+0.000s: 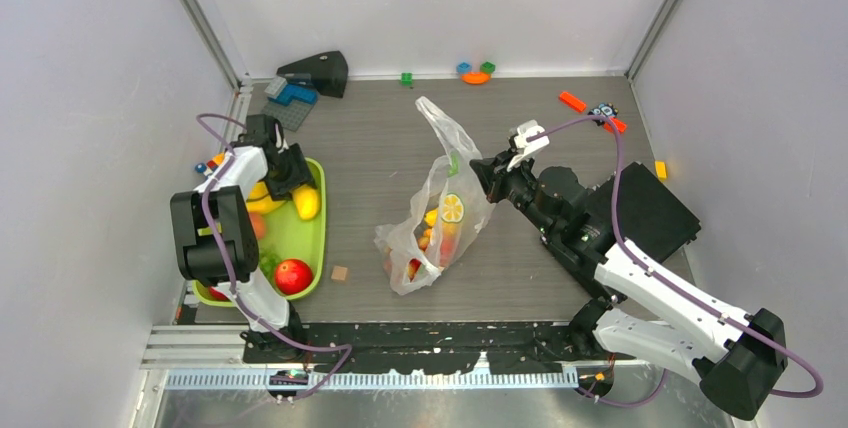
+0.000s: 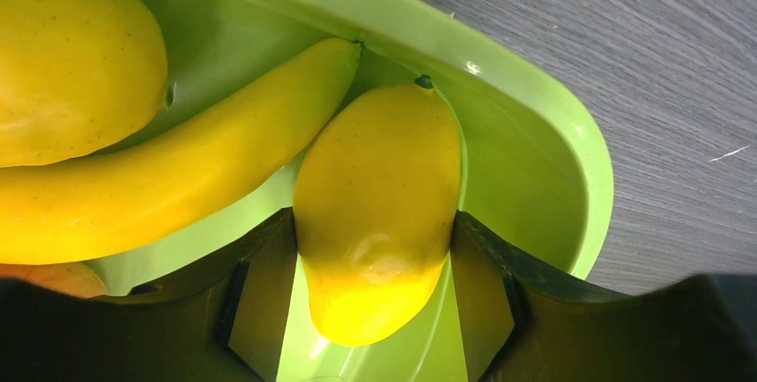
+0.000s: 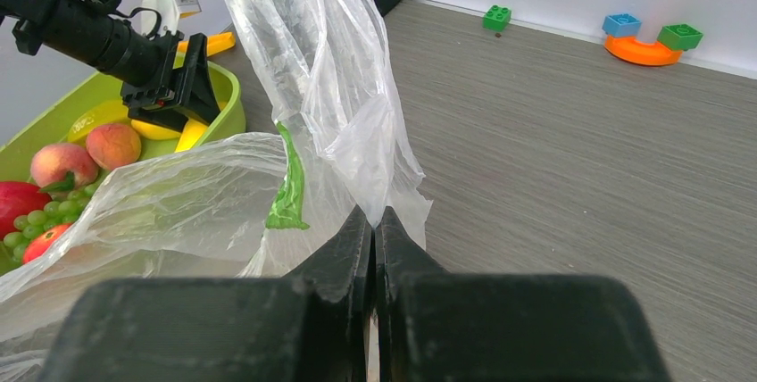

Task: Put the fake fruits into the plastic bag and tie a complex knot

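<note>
The lime-green tray [image 1: 312, 248] at the left holds fake fruits: a banana [image 2: 178, 177], a red apple [image 1: 293, 275], peaches [image 3: 113, 145] and green grapes [image 3: 36, 220]. My left gripper [image 1: 290, 176] reaches into the tray's far end. Its fingers press both sides of a yellow mango [image 2: 379, 186], which lies against the tray rim [image 2: 536, 114]. The plastic bag [image 1: 440, 218] stands mid-table with a lemon slice [image 1: 452, 208] and other fruits inside. My right gripper [image 3: 375, 217] is shut on the bag's [image 3: 303, 87] upper edge and holds it up.
Toy bricks lie along the back wall: a green one [image 1: 406, 78], and a blue and green pair on an orange piece [image 1: 476, 72]. An orange stick [image 1: 573, 101] is at back right. A brown cube [image 1: 339, 273] sits beside the tray. A black wedge [image 1: 318, 72] stands at back left.
</note>
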Controlling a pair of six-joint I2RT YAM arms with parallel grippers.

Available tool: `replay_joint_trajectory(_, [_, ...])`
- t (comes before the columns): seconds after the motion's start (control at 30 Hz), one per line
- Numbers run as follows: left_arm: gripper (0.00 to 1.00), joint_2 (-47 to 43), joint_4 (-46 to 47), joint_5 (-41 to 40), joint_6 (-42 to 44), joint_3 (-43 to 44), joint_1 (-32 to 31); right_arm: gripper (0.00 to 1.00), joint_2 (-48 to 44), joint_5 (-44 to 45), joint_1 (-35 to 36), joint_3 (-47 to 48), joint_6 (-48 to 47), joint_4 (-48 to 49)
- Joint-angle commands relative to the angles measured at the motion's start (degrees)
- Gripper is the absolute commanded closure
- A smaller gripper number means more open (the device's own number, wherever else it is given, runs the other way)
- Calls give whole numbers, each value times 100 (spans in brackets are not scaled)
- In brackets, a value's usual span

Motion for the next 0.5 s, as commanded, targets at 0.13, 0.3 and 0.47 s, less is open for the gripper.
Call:
replay_joint_trajectory(0.13, [57,-618,-11,-356,309,211,16,95,-56,-43,-9,25,56,305])
replay_joint_trajectory(0.3, [57,-1590,189,-977,598,79,-4,95,-43,-41,-8,25,65,305])
replay_joint_trajectory(0.47, [57,-2613,313,-1409,1180,-3,-471,95,-47,-59,-8,36,66,296])
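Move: The mango is already between the left fingers. The bag it goes to has its fruit-filled body some 29 cm right of this hand and 8 cm back, at about its height. The banana lies about 8 cm left and 1 cm ahead, the other mango 11 cm left and 5 cm ahead, the red apple 19 cm straight back, all slightly lower. From the right hand, the bag's body is about 7 cm left, 2 cm back and 22 cm below. Keeping the mango pinched by its sides, the left hand waits a moment, then lifts it with gathering speed, about 11 cm up out of the green tray, drifting a little left. The wrist tilts some 20 degrees, swinging the fingertips forward and to the left. The right hand stays still, holding the bag's rim. ##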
